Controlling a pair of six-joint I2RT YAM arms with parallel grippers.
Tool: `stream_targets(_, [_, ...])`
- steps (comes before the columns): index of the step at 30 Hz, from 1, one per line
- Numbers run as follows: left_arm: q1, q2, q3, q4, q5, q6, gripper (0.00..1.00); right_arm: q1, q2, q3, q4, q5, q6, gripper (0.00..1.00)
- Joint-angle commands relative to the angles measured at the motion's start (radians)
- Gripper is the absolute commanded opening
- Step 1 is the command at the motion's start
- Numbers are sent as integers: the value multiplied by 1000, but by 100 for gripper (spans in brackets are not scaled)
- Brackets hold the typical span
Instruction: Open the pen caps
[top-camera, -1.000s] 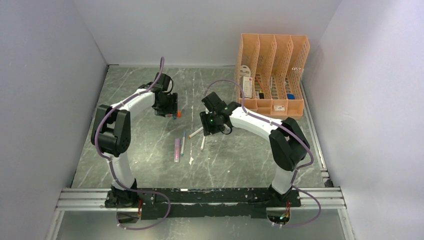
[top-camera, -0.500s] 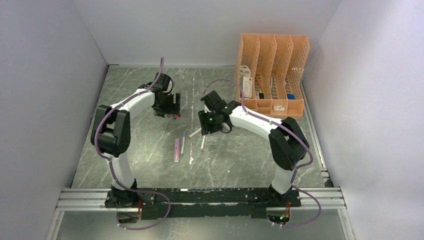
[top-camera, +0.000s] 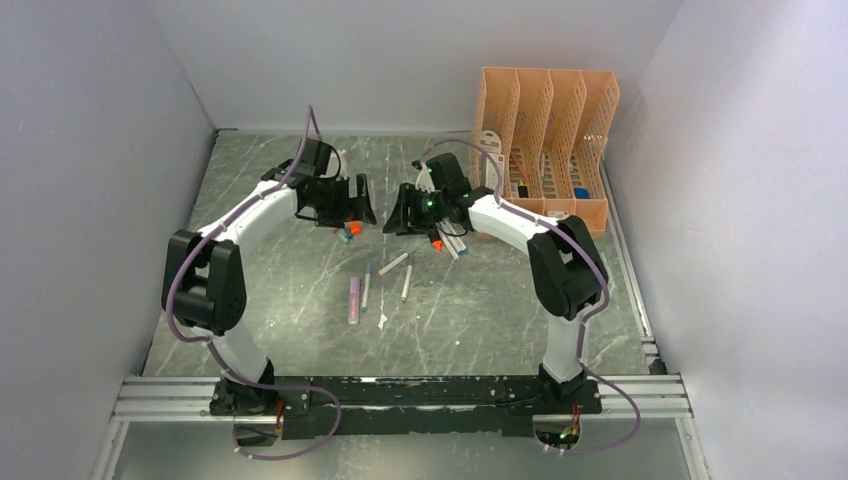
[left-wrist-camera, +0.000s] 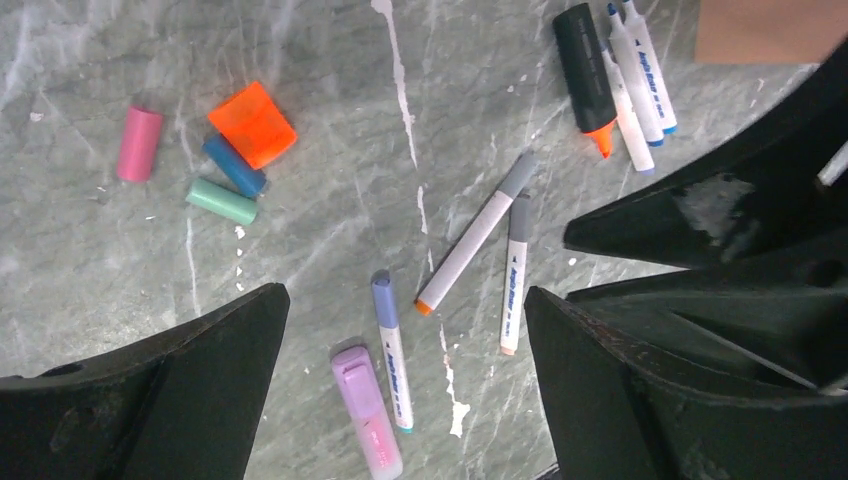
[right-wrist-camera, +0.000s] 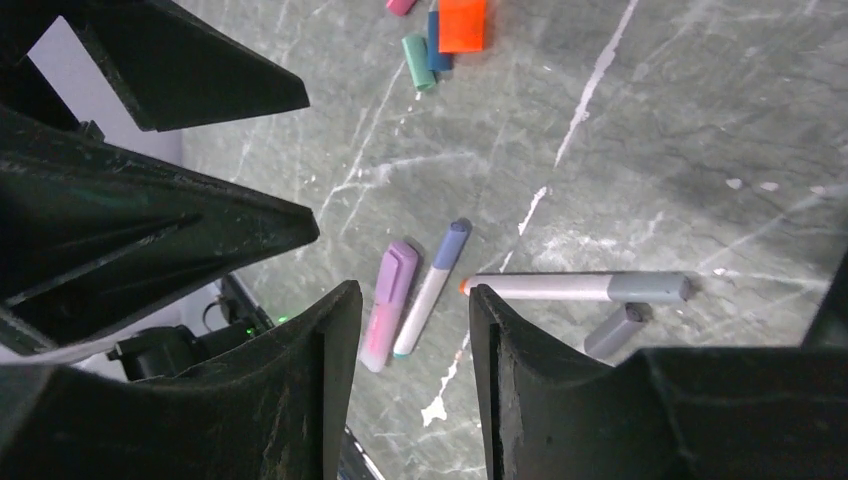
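Observation:
Several loose pen caps lie together on the table: pink (left-wrist-camera: 139, 143), orange (left-wrist-camera: 252, 124), blue (left-wrist-camera: 234, 166) and teal (left-wrist-camera: 221, 201); in the top view they form a small cluster (top-camera: 350, 231). A black marker with a bare orange tip (left-wrist-camera: 585, 65) lies beside three uncapped white pens (left-wrist-camera: 632, 70). Still capped are two grey-capped pens (left-wrist-camera: 475, 235) (left-wrist-camera: 515, 270), a blue-capped pen (left-wrist-camera: 390, 345) and a purple highlighter (left-wrist-camera: 365, 410). My left gripper (left-wrist-camera: 405, 298) is open and empty above them. My right gripper (right-wrist-camera: 410, 295) is open and empty, facing the left one (top-camera: 365, 212).
An orange mesh file organizer (top-camera: 545, 140) stands at the back right. The two grippers are close together, fingertips a short gap apart above the marble table (top-camera: 300, 320). White walls enclose the left, back and right sides.
Both wrists have risen and turned to face each other. The right gripper moved back, uncovering the black marker and white pens. The left moved off the caps.

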Motion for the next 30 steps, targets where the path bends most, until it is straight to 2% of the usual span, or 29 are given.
stream_targets(1, [1, -20, 2, 5, 24, -10, 100, 4, 28, 16, 73, -80, 50, 44])
stream_targets(6, [3, -41, 0, -37, -112, 10, 100, 23, -4, 27, -136, 102, -68, 44])
stream_targets(9, [3, -47, 5, -72, -190, 13, 100, 68, -32, 14, -258, 276, -110, 44])
stream_targets(15, [3, -83, -13, -73, -216, 13, 100, 177, -67, -23, -388, 532, -101, 45])
stream_targets(22, [3, -104, -51, -55, -191, 13, 100, 258, -52, -42, -429, 626, -54, 45])
stream_targets(30, [3, -133, -90, -33, -159, 13, 100, 299, 34, -11, -449, 666, -37, 42])
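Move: The grey-capped pen lying on its own, cap pointing away from the base, is about 7 cm back and 4 cm to the right of the right hand, some 11 cm below. The orange-ended pen lies about 4 cm back and level sideways; the blue-capped pen some 10 cm back and 7 cm left; the pink highlighter about 13 back and 10 left. From the left hand the grey-capped pen is some 9 cm back and 12 cm right. To the grey-capped pen comes the right hand, drawing back about 9 cm and sinking nearly as far while easing right, and swinging its left-slanting fingers some 40 degrees until they point almost straight down above the pen's near half, still part open and not yet gripping. The empty left hand shifts some 4 cm left, away from that pen, tilting slightly, fingers kept wide open. ##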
